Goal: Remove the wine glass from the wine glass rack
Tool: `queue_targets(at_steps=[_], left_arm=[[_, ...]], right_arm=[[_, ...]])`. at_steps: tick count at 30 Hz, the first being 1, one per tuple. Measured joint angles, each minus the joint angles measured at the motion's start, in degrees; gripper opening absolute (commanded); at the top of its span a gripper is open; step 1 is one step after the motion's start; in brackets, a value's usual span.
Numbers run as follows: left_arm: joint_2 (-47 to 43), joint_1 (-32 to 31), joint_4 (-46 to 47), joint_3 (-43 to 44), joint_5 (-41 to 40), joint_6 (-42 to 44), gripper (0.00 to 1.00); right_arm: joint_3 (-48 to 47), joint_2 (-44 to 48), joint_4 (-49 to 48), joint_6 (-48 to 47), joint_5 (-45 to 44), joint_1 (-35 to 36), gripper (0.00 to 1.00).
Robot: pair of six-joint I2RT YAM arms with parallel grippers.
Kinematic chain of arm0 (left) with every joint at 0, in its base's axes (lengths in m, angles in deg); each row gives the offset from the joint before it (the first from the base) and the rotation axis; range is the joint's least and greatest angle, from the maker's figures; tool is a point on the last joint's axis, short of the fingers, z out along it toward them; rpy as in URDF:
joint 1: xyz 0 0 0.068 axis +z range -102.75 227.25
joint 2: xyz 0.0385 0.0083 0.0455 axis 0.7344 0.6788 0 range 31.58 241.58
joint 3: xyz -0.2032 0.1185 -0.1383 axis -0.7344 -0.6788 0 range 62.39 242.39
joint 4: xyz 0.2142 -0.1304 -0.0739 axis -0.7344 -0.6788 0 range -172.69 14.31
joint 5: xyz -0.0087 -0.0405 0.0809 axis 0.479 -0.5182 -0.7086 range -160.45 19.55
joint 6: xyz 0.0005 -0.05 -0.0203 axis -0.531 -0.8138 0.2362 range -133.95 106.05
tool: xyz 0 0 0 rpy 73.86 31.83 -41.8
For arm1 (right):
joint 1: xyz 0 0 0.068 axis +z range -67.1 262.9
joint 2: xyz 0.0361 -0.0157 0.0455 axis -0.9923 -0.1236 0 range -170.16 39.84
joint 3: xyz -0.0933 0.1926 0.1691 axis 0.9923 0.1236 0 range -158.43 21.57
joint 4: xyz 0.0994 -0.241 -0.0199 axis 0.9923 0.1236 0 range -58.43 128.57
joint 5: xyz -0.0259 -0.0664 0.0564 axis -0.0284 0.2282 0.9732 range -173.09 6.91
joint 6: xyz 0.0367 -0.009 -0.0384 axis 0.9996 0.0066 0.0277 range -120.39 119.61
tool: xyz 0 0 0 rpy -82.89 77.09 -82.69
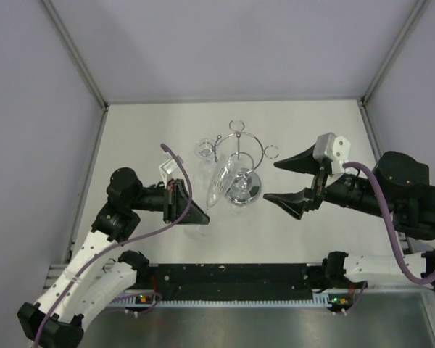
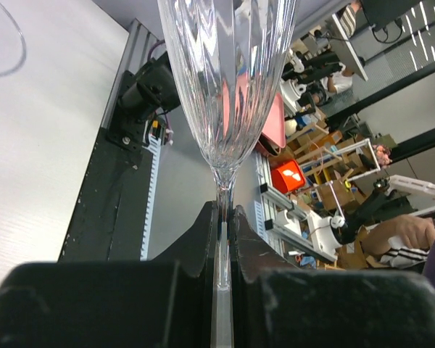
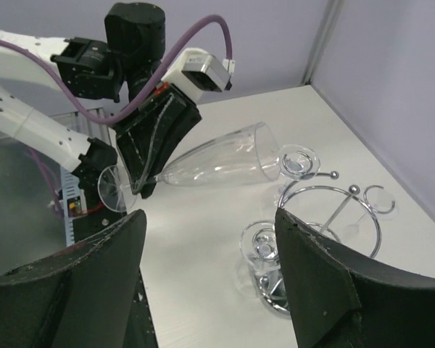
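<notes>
A ribbed clear wine glass lies nearly level above the table, off the rings. Its mouth points at the chrome wine glass rack and stays close to it. My left gripper is shut on the glass's thin stem, just below the bowl. The round foot sticks out behind the fingers. My right gripper stands open to the right of the rack, holding nothing.
Two other clear glasses hang upside down from the rack's rings, one over the mirrored base. Grey walls enclose the table at the back and on both sides. A black rail runs along the near edge.
</notes>
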Motion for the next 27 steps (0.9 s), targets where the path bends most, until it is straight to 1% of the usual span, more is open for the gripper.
queue_targets(at_steps=[6,11,15,18,23,27], left_arm=[[-4.2,-2.8,-3.3,-4.6,0.1,2.7,0.00],[-6.4,-3.8,-7.2,-4.7,1.4,6.1,0.00],[-7.2,-4.1,-9.9,-4.7,2.8,8.9,0.00],[-7.2,-4.2,-11.5,-4.7,3.6,10.6,0.00],[-8.0,-4.4,-12.7,-4.7,4.3,12.1,0.00],[-8.8,-4.5,-12.8,-4.7,4.5,12.9,0.00]], right_arm=[[-3.1,-1.2,3.7,4.2,3.2,0.0,0.72],[-5.0,-3.3,6.2,7.9,6.4,0.0,0.72],[-7.2,-7.1,7.4,10.1,8.4,-0.3,0.71],[-8.4,-10.2,7.8,11.4,12.0,-3.2,0.69],[-9.5,-16.0,8.0,13.9,21.2,-13.6,0.69],[-9.5,-18.5,8.3,15.0,26.4,-15.7,0.69]])
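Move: The left hand already holds the wine glass by its stem, the bowl's middle about 6 cm ahead of it, 5 to the right and 5 above. From the open right hand that bowl is some 11 cm left, 5 ahead and 9 below. The rack stands about 16 cm ahead of the right hand, 6 left and 30 below; its near hanging glass is about 10 ahead and 6 left, its left hanging glass some 17 ahead and 16 left, both roughly 28 below. The left hand keeps its pinch on the stem and carries the glass back about 5 cm and down some 4, away from the rack, turning about 10 degrees clockwise. Meanwhile the right hand, fingers staying wide open, first eases back a couple of centimetres, then swings left some 6 cm, down about 5 and forward again towards the bowl, rolling about 25 degrees so its forward side dips, and ends short of the glass with no touch to be seen. ##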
